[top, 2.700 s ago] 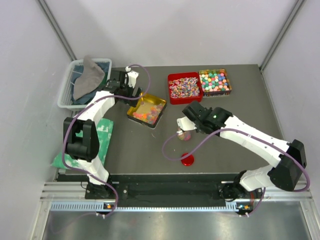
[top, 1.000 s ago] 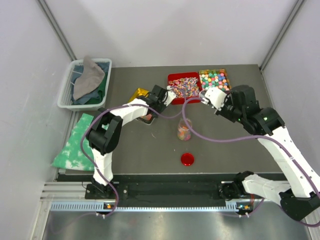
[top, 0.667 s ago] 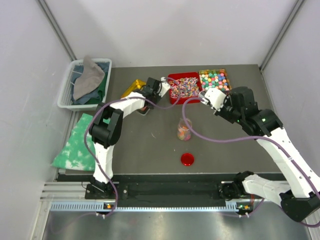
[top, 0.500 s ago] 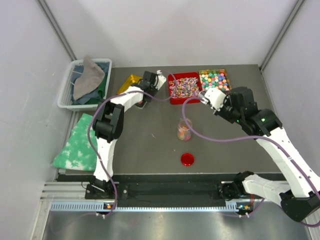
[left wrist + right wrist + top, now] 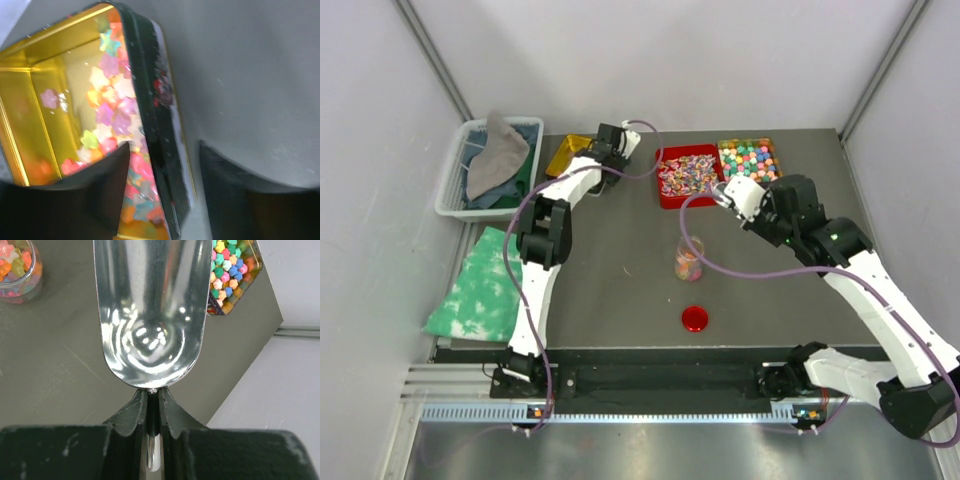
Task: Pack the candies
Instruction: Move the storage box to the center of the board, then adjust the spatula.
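The candies lie in three tins at the back. Star-shaped ones fill the gold tin, mixed pink-white pieces fill the red tin, and pastel ones fill the far tin. More candies sit in the clear jar at mid-table. My left gripper straddles the gold tin's dark side wall, open, with a gap on both sides. My right gripper is shut on the handle of an empty metal scoop, which hangs just in front of the two right tins.
A red round lid lies on the table in front of the jar. A white basket of cloths stands at the back left, and a green patterned cloth lies at the left edge. White walls close in on three sides.
The left arm has swung the gold tin from mid-table to the back left, and its jaws have widened off the tin's wall. The right arm with the scoop has swung up and away from the jar.
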Controlling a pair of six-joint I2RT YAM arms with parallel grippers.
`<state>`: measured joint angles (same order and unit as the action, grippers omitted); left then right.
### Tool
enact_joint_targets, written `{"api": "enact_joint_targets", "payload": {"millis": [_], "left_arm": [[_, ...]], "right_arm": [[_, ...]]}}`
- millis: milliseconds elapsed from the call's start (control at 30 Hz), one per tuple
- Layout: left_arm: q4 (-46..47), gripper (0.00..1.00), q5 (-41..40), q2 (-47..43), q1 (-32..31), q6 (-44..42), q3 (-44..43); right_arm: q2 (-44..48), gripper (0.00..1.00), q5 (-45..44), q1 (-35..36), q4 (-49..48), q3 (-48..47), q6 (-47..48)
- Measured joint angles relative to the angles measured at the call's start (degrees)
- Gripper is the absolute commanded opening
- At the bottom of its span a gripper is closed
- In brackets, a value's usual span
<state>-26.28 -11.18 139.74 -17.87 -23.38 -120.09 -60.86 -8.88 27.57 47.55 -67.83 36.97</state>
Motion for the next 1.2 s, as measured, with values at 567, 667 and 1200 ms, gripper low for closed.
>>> {"api": "enact_joint_targets", "payload": {"millis": [567,667,1200], "left_arm": [[-4.0,0.91,33.6,-37.9,-1.6,13.7,8.6],[-3.5,0.91,40.1,-39.2,-2.2,16.2,9.3],[-4.9,0.9,57.3,-30.9,-7.4,23.2,15.5]], "right_arm": [[-3.8,0.0,-0.3,2.9,-2.7,1.6,-3.6],[-4.5,0.0,-1.2,6.0,-3.5,1.6,-4.1],[-10.6,0.0,-7.6,11.0,-7.0,-5.4,-6.2]]}}
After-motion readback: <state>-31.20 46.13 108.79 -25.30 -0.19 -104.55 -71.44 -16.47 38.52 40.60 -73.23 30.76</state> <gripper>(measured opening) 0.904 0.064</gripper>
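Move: Off to the left hand's right, about 27 cm and roughly 2 cm farther out, lies the red storage box of lollipops, nearly at hand height. The gold box's middle is 5 cm ahead and 8 cm left of that hand; the candy jar stands 30 cm back and 26 cm right. From the right hand, the red box is about 34 cm ahead, 14 cm left and 21 cm below, the jar 4 cm ahead and 16 cm left, and the star-candy box 37 cm ahead and 4 cm right. Rising steeply from the gold box's wall, the already half-open left hand spreads fully, climbs some 30 cm, then sinks 10 while travelling back 21 and right 18 cm, over the gap between red box and jar; its wrist turns about 65 degrees until the fingers point mostly right. The right hand, still gripping the scoop, dips slightly, shifts 7 cm left towards the jar, and rises again. ##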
